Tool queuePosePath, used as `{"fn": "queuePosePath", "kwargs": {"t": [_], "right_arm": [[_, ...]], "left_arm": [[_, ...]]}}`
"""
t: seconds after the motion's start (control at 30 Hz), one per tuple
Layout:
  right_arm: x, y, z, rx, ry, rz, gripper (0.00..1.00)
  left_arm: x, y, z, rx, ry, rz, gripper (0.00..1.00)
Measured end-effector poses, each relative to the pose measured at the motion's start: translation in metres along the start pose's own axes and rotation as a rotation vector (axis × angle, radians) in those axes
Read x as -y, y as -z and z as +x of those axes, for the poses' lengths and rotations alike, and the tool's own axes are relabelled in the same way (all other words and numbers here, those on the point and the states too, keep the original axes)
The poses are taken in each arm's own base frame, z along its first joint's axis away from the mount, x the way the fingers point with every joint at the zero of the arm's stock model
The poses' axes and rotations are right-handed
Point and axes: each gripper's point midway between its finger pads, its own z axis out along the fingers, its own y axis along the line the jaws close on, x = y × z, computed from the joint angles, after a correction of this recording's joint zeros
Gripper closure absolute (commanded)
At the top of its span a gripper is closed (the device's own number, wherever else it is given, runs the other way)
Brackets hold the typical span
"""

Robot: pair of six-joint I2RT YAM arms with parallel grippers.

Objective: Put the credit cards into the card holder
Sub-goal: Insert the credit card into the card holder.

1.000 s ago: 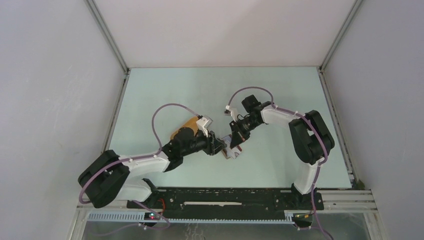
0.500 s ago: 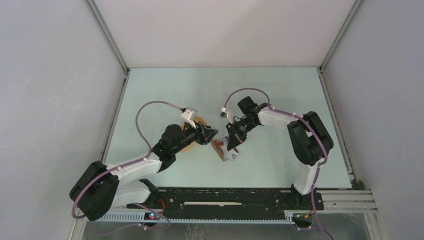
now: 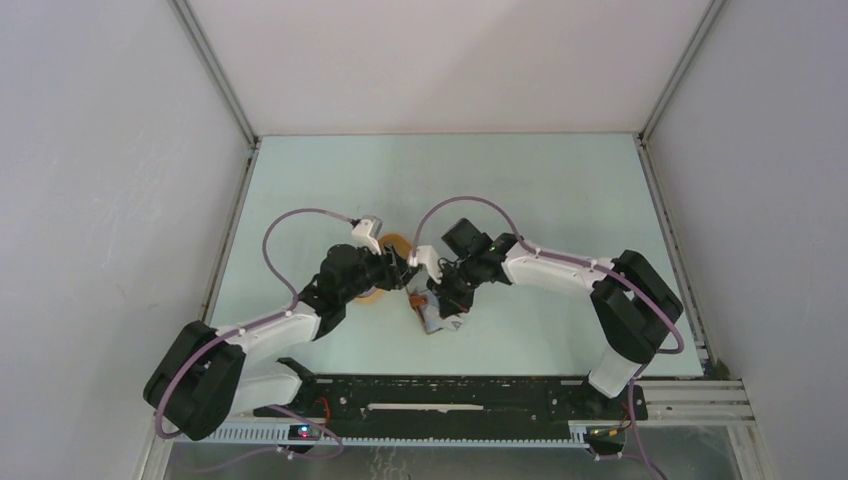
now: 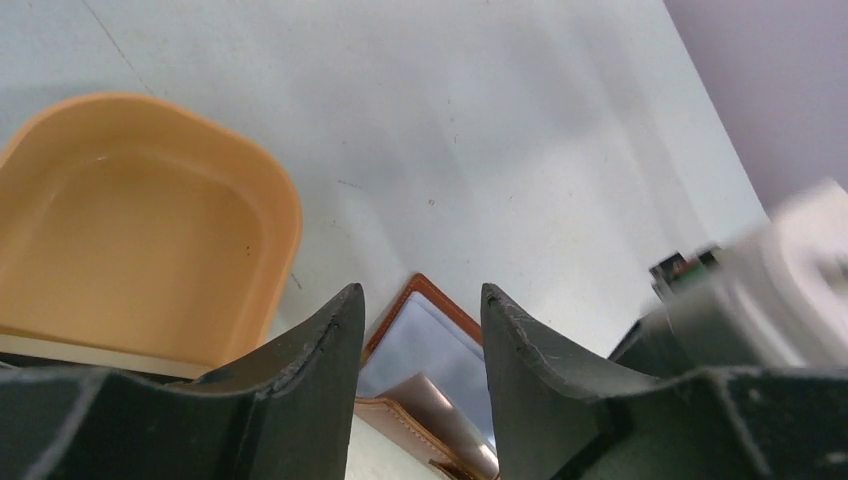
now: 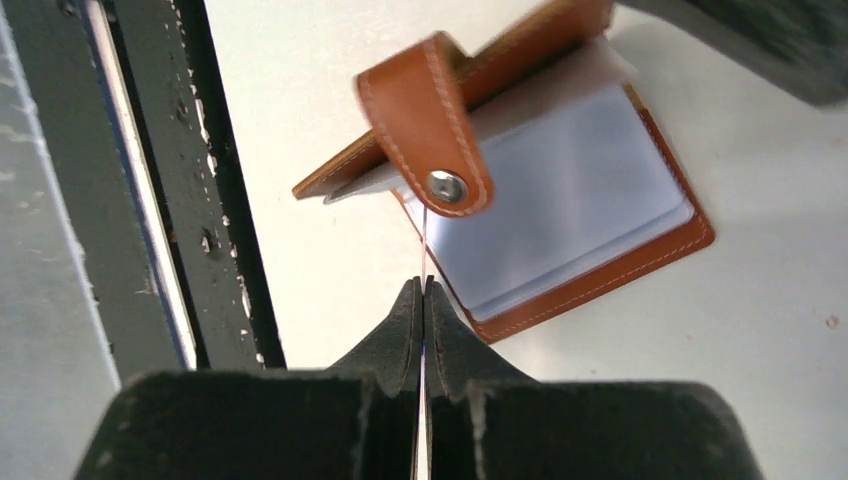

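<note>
The card holder (image 3: 436, 318) (image 5: 590, 215) lies open in the middle of the table, pale sleeves up, with its snap strap (image 5: 432, 130) raised. My right gripper (image 5: 421, 287) (image 3: 440, 298) is shut on a credit card (image 5: 424, 238), seen edge-on as a thin pale line. The card's tip reaches the holder's near edge just under the strap. My left gripper (image 4: 421, 300) (image 3: 405, 281) hovers open just left of the holder, nothing between its fingers. The holder's corner (image 4: 432, 335) shows beyond the gap.
An orange-yellow tray (image 4: 130, 230) (image 3: 397, 243) sits left of the holder, under the left wrist, and looks empty. The black mounting rail (image 5: 160, 200) runs along the near edge. White walls enclose the table on three sides.
The left gripper drew back leftward off the holder and opened a little wider. The right arm swung left and nearer with the card. The holder shifted slightly left.
</note>
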Motion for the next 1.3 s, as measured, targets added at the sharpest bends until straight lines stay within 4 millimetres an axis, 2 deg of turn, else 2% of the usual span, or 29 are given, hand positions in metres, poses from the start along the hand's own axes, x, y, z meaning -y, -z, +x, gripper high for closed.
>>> {"fn": "queuePosePath", "kwargs": {"t": [0.2, 0.37, 0.43, 0.57, 0.67, 0.8, 0.87, 0.97, 1.17, 1.3], "right_arm": [[-0.017, -0.019, 0.0, -0.065, 0.169, 0.074, 1.0], [-0.019, -0.027, -0.002, -0.096, 0.258, 0.151, 1.0], [-0.019, -0.028, -0.002, -0.103, 0.276, 0.17, 1.0], [-0.015, -0.028, -0.004, -0.108, 0.299, 0.204, 1.0], [-0.012, -0.028, -0.007, -0.103, 0.322, 0.223, 1.0], [-0.015, -0.029, -0.033, -0.024, 0.421, 0.242, 1.0], [-0.019, -0.03, -0.041, 0.0, 0.456, 0.244, 1.0], [-0.017, -0.029, -0.042, -0.001, 0.465, 0.264, 1.0], [-0.008, -0.027, -0.024, -0.07, 0.446, 0.303, 1.0], [-0.006, -0.027, -0.022, -0.077, 0.443, 0.309, 1.0]], "left_arm": [[-0.005, 0.002, 0.02, -0.088, 0.006, 0.005, 0.51], [-0.011, 0.005, 0.054, -0.231, 0.002, 0.021, 0.54], [-0.009, 0.005, 0.059, -0.261, 0.003, 0.031, 0.52], [-0.007, 0.009, 0.054, -0.252, -0.001, 0.03, 0.4], [-0.002, 0.019, 0.034, -0.176, -0.018, 0.014, 0.37], [-0.002, 0.043, 0.011, -0.058, -0.035, -0.042, 0.34], [-0.003, 0.054, 0.006, -0.021, -0.031, -0.056, 0.34], [-0.007, 0.065, 0.014, -0.005, 0.017, -0.074, 0.31], [-0.019, 0.075, 0.038, -0.016, 0.132, -0.126, 0.26], [-0.027, 0.083, 0.033, 0.062, 0.173, -0.159, 0.15]]}}
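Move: The card holder lies open almost beneath both hands: from the right hand, which holds a thin card or sleeve edge-on, its middle is about 4 cm left, 2 cm ahead and 2 cm below. From the half-open left hand it lies about 5 cm back, 3 cm right and 8 cm below. The orange tray is about 2 cm ahead and 6 cm left of the left hand, also 8 cm below. The card holder's raised cover is where the left hand comes down, about 5 cm down and 3 cm back; that hand then rises, fingers opening wider, and draws off left and back, dipping again. The right hand keeps its pinch on the thin sheet, moves left overall after an early back-and-forward swing, overshooting by 2 cm, lifting and settling again, while its wrist turns some 30 degrees. ##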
